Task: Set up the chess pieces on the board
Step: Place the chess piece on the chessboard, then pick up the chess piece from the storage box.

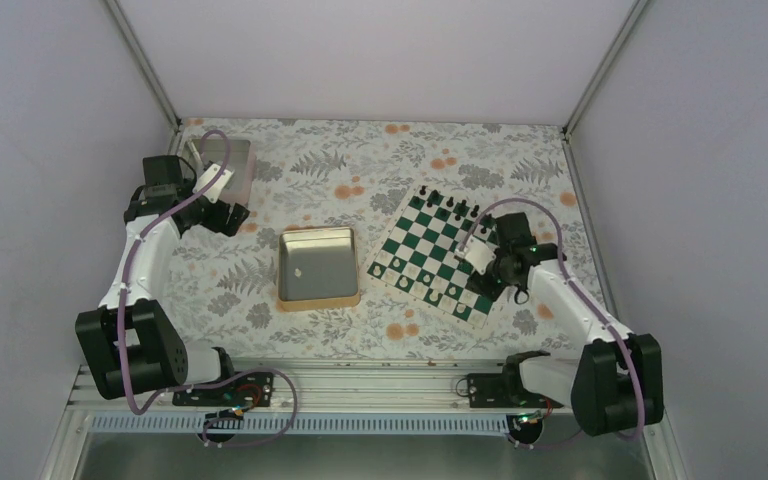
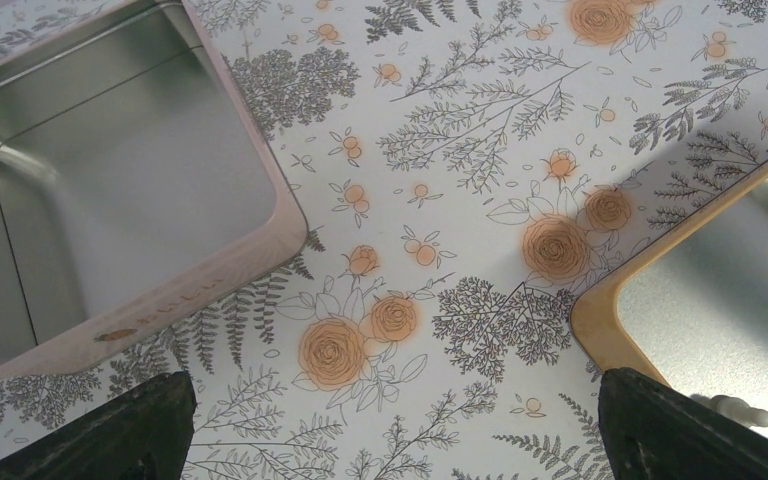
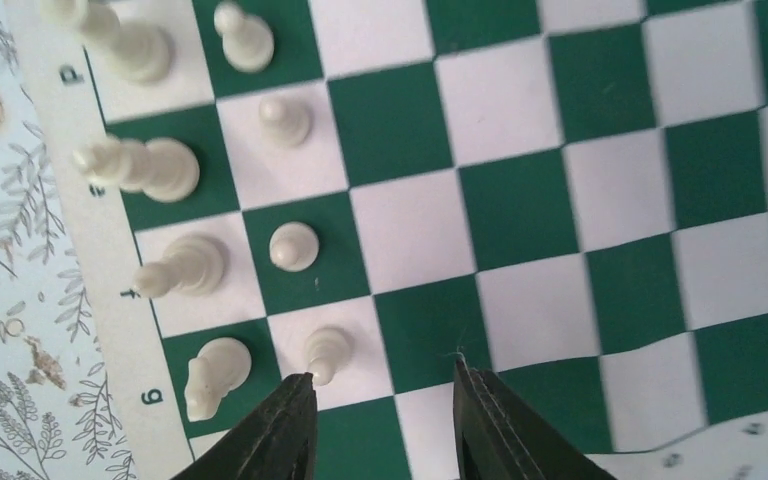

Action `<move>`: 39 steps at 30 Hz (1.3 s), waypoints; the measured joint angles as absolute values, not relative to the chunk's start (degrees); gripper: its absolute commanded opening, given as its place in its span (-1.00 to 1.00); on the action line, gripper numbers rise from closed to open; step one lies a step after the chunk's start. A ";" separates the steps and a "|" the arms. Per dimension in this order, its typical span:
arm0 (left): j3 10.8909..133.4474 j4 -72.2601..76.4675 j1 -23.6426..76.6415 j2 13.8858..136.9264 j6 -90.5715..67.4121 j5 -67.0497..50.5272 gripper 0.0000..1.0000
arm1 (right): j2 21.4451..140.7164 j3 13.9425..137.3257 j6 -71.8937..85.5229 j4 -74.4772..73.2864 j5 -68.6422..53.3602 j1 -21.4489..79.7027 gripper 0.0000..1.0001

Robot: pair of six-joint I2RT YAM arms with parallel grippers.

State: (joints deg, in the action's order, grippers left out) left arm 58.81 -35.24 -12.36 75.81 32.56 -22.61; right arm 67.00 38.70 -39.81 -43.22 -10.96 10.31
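Note:
The green and white board (image 1: 422, 246) lies right of centre, with black pieces along its far edge. In the right wrist view several white chess pieces stand in two rows along the board's (image 3: 520, 210) left edge, among them a knight (image 3: 215, 375) and a pawn (image 3: 327, 350). My right gripper (image 3: 382, 385) is open and empty just above the board (image 1: 488, 278); its left fingertip is beside the pawn. My left gripper (image 2: 390, 440) is open and empty over the flowered cloth (image 1: 228, 218). One white piece (image 2: 730, 408) lies in the gold-rimmed tin (image 2: 600, 320).
The gold-rimmed tin (image 1: 318, 296) sits at the table's middle, left of the board. A pinkish square tray (image 2: 290, 225) stands at the back left (image 1: 228, 158). Grey walls close in the table on three sides.

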 measured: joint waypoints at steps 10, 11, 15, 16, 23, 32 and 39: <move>58.81 -35.24 -12.36 75.79 32.53 -22.61 1.00 | 74.72 58.87 -39.18 -48.45 -13.08 14.11 -0.21; 58.81 -35.24 -12.36 75.77 32.53 -22.63 1.00 | 76.84 62.02 -38.87 -48.86 -13.19 16.36 -0.21; 58.81 -35.24 -12.36 75.46 32.53 -22.63 1.00 | 84.66 70.96 -37.36 -49.04 -14.15 25.96 -0.21; 58.81 -35.22 -12.36 75.35 32.53 -22.63 1.00 | 87.22 73.54 -36.99 -49.15 -14.28 28.93 -0.21; 58.81 -35.22 -12.36 74.89 32.53 -22.65 1.00 | 105.56 87.05 -35.55 -48.07 -15.94 44.69 -0.21; 58.81 -35.20 -12.36 74.54 32.51 -22.81 1.00 | 122.50 101.60 -32.84 -43.13 -18.63 53.01 -0.19; 58.81 -35.16 -12.34 73.87 32.51 -23.20 1.00 | 129.80 106.39 -31.40 -41.43 -19.27 54.37 -0.17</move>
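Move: The last white pawn, standing in the wood-rimmed tray, is about 42 cm to the left of my right hand, some 4 cm ahead and 4 cm below. The tray's middle lies about 38 cm to the left and 4 cm ahead. On the board, the nearest white pawn is about 3 cm left and 1 cm back; the white knight is 5 cm left and 4 cm back. From my left hand, the last pawn is about 13 cm right, 6 cm back and 15 cm down. Empty-fingered, I lift my right hand off the board, up about 10 cm and forward 7, then swing it some 40 cm left, over the near part of the board and across the tray's right rim. On the way I draw back slightly, turn the wrist about 40 degrees counter-clockwise and sink the full 10 cm again towards the lone pawn, fingers staying part-open and touching nothing yet. ##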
